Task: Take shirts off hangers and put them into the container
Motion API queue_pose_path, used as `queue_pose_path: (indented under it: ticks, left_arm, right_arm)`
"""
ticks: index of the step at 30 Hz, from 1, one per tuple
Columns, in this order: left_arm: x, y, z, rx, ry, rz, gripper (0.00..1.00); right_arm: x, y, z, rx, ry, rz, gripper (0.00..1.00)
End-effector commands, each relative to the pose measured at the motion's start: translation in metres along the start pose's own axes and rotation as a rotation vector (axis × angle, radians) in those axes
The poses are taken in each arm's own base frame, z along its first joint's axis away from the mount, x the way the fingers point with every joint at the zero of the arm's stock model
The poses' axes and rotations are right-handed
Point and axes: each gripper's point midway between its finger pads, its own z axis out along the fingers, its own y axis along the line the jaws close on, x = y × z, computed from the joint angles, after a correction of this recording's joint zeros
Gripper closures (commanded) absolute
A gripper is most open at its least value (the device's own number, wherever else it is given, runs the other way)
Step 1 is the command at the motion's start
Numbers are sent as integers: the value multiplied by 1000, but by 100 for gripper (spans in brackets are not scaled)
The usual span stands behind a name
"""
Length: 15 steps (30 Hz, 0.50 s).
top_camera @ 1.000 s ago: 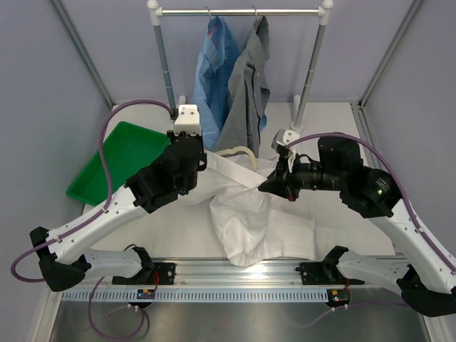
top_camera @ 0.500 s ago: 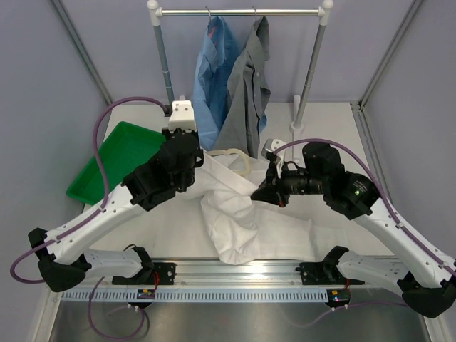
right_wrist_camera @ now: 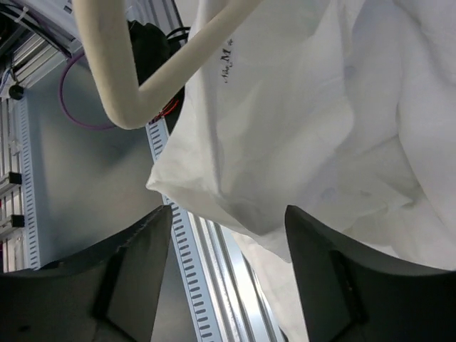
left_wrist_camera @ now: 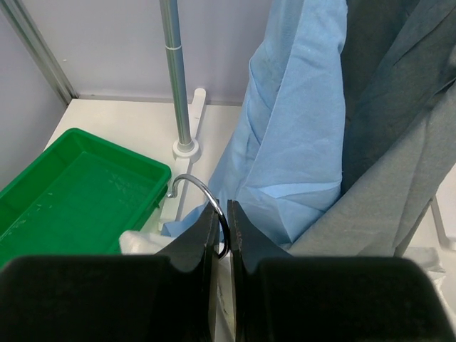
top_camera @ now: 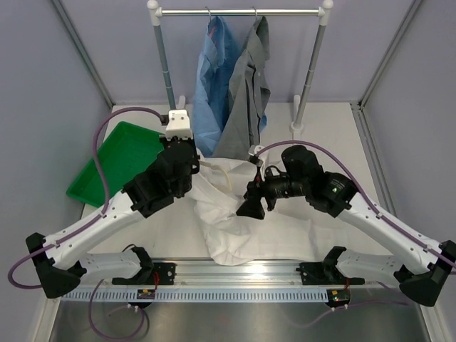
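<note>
The white shirt point(top_camera: 246, 221) lies crumpled on the table, partly on its cream hanger point(top_camera: 226, 171). My left gripper point(left_wrist_camera: 223, 214) is shut on that hanger's metal hook point(left_wrist_camera: 201, 191), near the rail's left post. Beside the hanger, my right gripper point(top_camera: 251, 206) stands open over the white cloth. In the right wrist view a fold of the white shirt point(right_wrist_camera: 320, 128) hangs just past the open right gripper point(right_wrist_camera: 228, 217), ungripped, with the hanger's arm point(right_wrist_camera: 117, 78) at the upper left. The light blue shirt point(top_camera: 214, 78) and grey shirt point(top_camera: 251, 92) hang from the rail. The green container point(top_camera: 117, 160) sits at the left.
The rail point(top_camera: 242, 11) stands on two grey posts at the back, its left foot point(left_wrist_camera: 187, 146) close to the container's corner point(left_wrist_camera: 153, 178). Grey walls close in both sides. The metal mounting rail point(top_camera: 235, 274) runs along the near edge.
My right gripper has opened and let go of the white shirt, and its arm has moved left. The left gripper has carried the hanger hook slightly left, dragging the shirt along.
</note>
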Motion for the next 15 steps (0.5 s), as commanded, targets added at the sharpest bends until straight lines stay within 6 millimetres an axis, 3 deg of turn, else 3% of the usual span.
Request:
queue_pose_path:
  ticks: [1, 3, 9, 15]
  left_arm:
    - [-18, 7, 0, -25, -78, -107, 100]
    - [-16, 9, -1, -33, -83, -106, 100]
    - [-9, 11, 2, -70, -76, -109, 100]
    - [-8, 14, 6, -132, -72, -134, 100]
  right_arm:
    - [-31, 12, -25, 52, -83, -10, 18]
    - [-34, 13, -35, 85, -88, 1, 14]
    - [-76, 18, -60, 172, -197, 44, 7]
    - [-99, 14, -43, 182, -254, 115, 5]
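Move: The loosened white shirt's body lies about 7 cm to the right hand's left, level with it fore and aft and some 13 cm below; the hanger's free end is about 6 cm left and 3 cm above, also level fore and aft. From the left hand, the shirt lies about 15 cm back, 14 cm right and 20 cm down, the green container 12 cm ahead, 24 cm left and 32 cm below, and the blue shirt 22 cm ahead and 11 cm right at its height. Having already let go of the white shirt, the right hand spreads its half-open fingers nearly to full width and rises quickly about 10 cm, up and away from the cloth, while its wrist turns clockwise some 15 degrees. The left hand keeps its pinch on the metal hook of the white shirt's hanger, sinking about 2 cm and then staying there, fingers still pointing forward, as its grip narrows slightly. ##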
